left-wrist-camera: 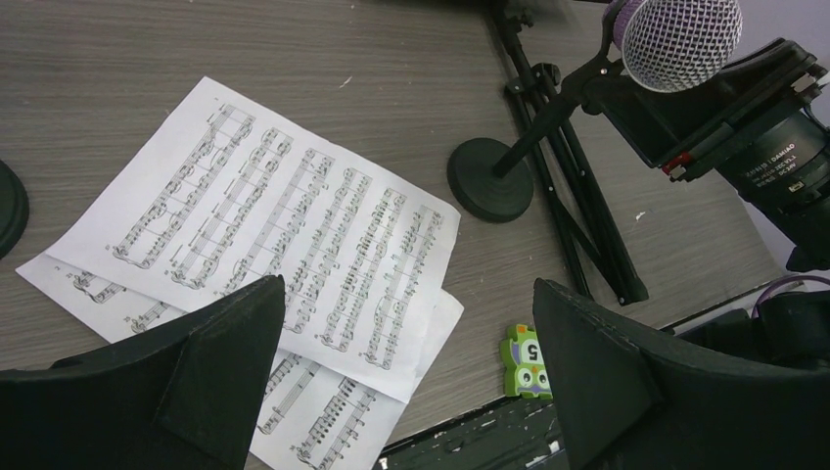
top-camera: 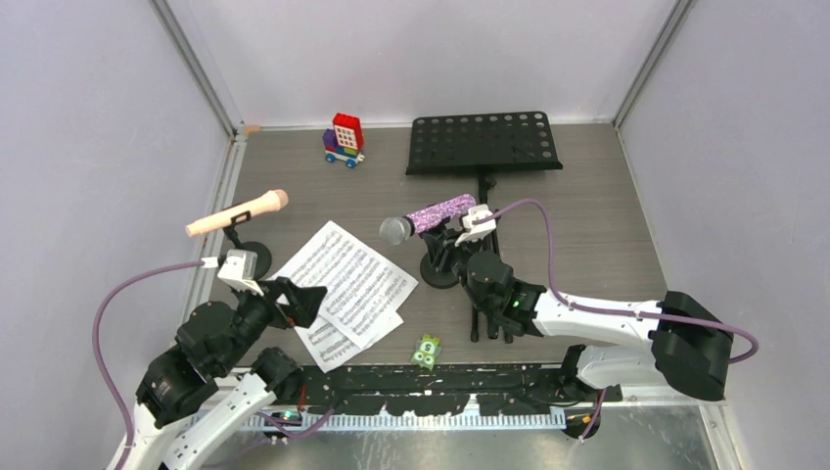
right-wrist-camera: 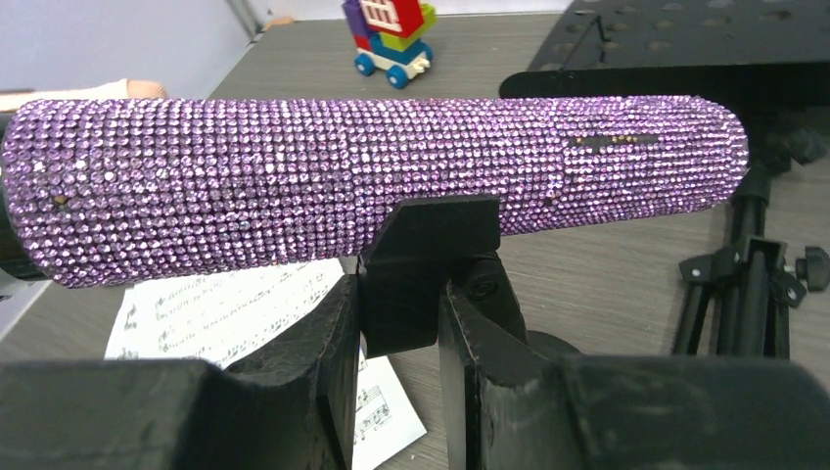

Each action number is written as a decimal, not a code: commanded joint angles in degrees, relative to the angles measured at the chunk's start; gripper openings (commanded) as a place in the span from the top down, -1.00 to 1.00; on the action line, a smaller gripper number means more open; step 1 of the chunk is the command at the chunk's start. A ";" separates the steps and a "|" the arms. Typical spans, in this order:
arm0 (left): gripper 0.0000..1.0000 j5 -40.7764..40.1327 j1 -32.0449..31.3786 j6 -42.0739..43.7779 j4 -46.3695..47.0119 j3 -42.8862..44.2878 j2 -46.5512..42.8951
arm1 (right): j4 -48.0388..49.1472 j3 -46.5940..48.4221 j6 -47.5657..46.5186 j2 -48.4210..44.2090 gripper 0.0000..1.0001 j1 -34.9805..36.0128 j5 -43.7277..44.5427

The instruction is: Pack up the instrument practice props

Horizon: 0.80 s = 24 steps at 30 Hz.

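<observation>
My right gripper (right-wrist-camera: pixel 399 313) is shut on the black clip (right-wrist-camera: pixel 431 264) of a short mic mount (top-camera: pixel 438 274), and the purple-glitter microphone (right-wrist-camera: pixel 372 176) lies across that clip. The mount's round base (left-wrist-camera: pixel 489 181) rests on the table beside the tripod legs (left-wrist-camera: pixel 587 225) of the black perforated music desk (top-camera: pixel 484 142). Two white sheet-music pages (top-camera: pixel 352 279) lie overlapping on the table. My left gripper (left-wrist-camera: pixel 408 287) hangs open above their near edge with nothing between its fingers. The pink microphone (top-camera: pixel 238 212) sits on its own mount (top-camera: pixel 250 253) at the left.
A red-blue toy brick vehicle (top-camera: pixel 345 140) stands at the back, left of the music desk. A small green square piece (left-wrist-camera: pixel 524 357) lies near the table's front edge, by the black rail (top-camera: pixel 440 392). Grey walls close in the left, back and right sides.
</observation>
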 commanded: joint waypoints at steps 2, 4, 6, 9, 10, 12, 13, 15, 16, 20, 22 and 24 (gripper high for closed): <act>-0.99 -0.60 -0.06 0.49 3.29 -0.55 0.60 | 2.17 4.49 9.44 -1.29 0.37 0.43 10.98; -1.00 -0.32 -0.06 0.66 3.94 -0.88 0.57 | 0.36 4.77 10.86 -1.40 0.24 0.40 10.55; -0.99 0.61 -0.06 1.37 4.79 -1.25 0.61 | -1.38 5.09 11.17 -1.99 0.12 0.39 9.20; -0.99 0.68 -0.10 3.54 6.76 -1.81 0.87 | -7.37 6.74 11.53 -3.94 -0.23 0.42 8.94; -0.99 0.09 -0.06 4.18 7.44 -1.88 1.06 | -9.79 7.36 11.60 -4.81 -0.29 0.37 8.92; -0.99 -0.51 -0.06 5.65 9.51 -2.13 1.39 | -13.41 7.87 11.93 -6.63 -0.37 0.44 8.44; -0.99 -0.65 -0.06 6.37 11.14 -2.37 1.54 | -15.32 7.95 12.32 -7.56 -0.44 0.44 7.90; -0.99 -0.84 -0.10 7.32 13.79 -3.25 1.65 | -18.49 8.00 12.59 -9.40 -0.52 0.40 6.45; -0.99 -0.82 -0.06 7.60 15.16 -3.90 1.75 | -20.45 8.16 12.93 -10.16 -0.53 0.42 5.70; -0.99 -0.90 -0.06 8.40 20.98 -7.33 2.86 | -28.79 8.57 13.10 -13.88 -0.54 0.43 1.88; -0.99 -3.08 -0.06 9.09 22.10 -7.76 5.19 | -31.88 7.67 10.69 -17.09 -0.54 0.37 -1.92; -0.99 -3.17 -0.06 10.34 23.80 -7.83 7.70 | -34.20 5.91 6.59 -20.48 -0.54 0.44 -4.61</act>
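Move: The purple microphone's stand is still gripped by the right hand just under the microphone, its round base about 1 cm ahead and some 17 cm below. The folded music stand's legs lie about 11 cm to that hand's right, level with it fore and aft; the sheet music lies some 19 cm left and 3 cm back, down on the table. From the left hand the purple microphone is roughly 14 cm ahead, 24 cm right and slightly lower. The purple microphone's stand is first carried about 1 cm right with a slight clockwise turn, then the right fingers open and come free of its neck, and that hand draws off upward, right and back, some 5 cm in all. Meanwhile the left hand, wide open, sets off about 4 cm forward and right towards the stand, tipping its fingers up slightly. ##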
